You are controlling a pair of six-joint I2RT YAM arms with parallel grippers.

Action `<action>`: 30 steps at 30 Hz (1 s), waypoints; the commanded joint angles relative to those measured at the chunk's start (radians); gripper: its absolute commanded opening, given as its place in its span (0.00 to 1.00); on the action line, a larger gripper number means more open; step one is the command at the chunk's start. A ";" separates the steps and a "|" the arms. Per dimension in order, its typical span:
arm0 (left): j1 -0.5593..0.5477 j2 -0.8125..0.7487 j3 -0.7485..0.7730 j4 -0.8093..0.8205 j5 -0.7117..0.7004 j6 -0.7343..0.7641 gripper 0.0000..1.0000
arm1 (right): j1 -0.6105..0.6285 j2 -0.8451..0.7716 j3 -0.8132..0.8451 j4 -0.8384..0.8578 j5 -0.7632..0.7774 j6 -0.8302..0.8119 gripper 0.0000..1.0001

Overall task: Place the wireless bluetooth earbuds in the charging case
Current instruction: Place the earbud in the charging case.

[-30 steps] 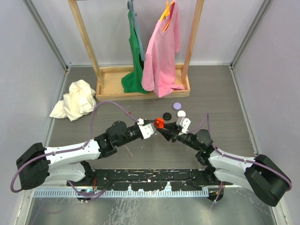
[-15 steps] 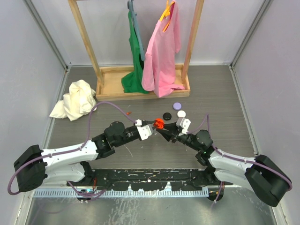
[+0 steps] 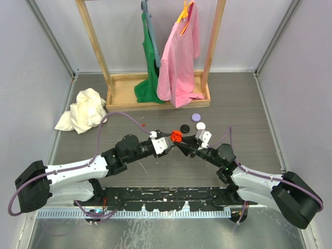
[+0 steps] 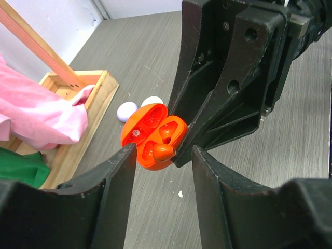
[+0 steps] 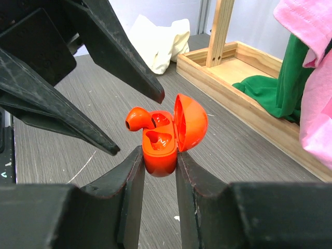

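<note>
My right gripper point(image 5: 158, 154) is shut on the orange charging case point(image 5: 162, 147), holding it above the table with its lid open and upright. One orange earbud point(image 5: 138, 119) rests in the far slot with its rounded end sticking out; the near slot is bare. My left gripper point(image 4: 164, 154) stands open just in front of the case point(image 4: 153, 129), its jaws on either side of the earbud point(image 4: 156, 152) and not touching it. From above, both grippers meet at the case point(image 3: 176, 136) mid-table.
A black cap point(image 3: 183, 128), a white disc point(image 3: 200, 125) and a purple disc point(image 3: 195, 118) lie just behind the case. A wooden rack point(image 3: 124, 83) with a pink shirt point(image 3: 179, 57) and a green garment point(image 3: 151, 78) stands at the back, with a white cloth point(image 3: 85, 110) to its left.
My left gripper has opened and let go of the earbud, which now sits in the case. The left gripper has drawn back slightly. The right gripper holds still.
</note>
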 commanded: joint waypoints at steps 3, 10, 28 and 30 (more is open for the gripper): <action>-0.006 -0.076 0.043 0.011 -0.064 -0.123 0.58 | 0.001 -0.025 0.006 0.075 0.022 -0.008 0.01; -0.010 -0.053 0.069 -0.009 -0.149 -0.168 0.65 | 0.000 -0.025 0.003 0.075 0.026 -0.008 0.01; -0.008 -0.004 0.122 -0.102 -0.401 -0.242 0.67 | 0.000 -0.028 0.003 0.075 0.025 -0.008 0.01; -0.007 -0.002 0.122 -0.101 -0.419 -0.242 0.67 | 0.001 -0.029 0.004 0.075 0.024 -0.008 0.01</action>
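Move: The left fingertips stand open around the earbud, which sits about 1 cm to their right and 1 cm ahead, sticking out of the open charging case; the case's middle is some 3 cm right, 2 cm ahead and 1 cm below. On the table, some 15 cm lower, the black disc lies about 11 cm ahead and 8 cm right, the white disc 12 ahead and 15 right. The right hand has the case in its fingertips, roughly 1 cm ahead and 1 cm left of its hand point. Up nearly 2 cm first, clear of the earbud with the fingers spreading wider, the left hand then swings forward about 4 cm and 3 cm left, off the charging case, sinking a little at the end. It turns some 20 degrees counter-clockwise and dips slightly, bringing its right-hand finger close to the case's rim. The right hand holds the case still in its pinch. ##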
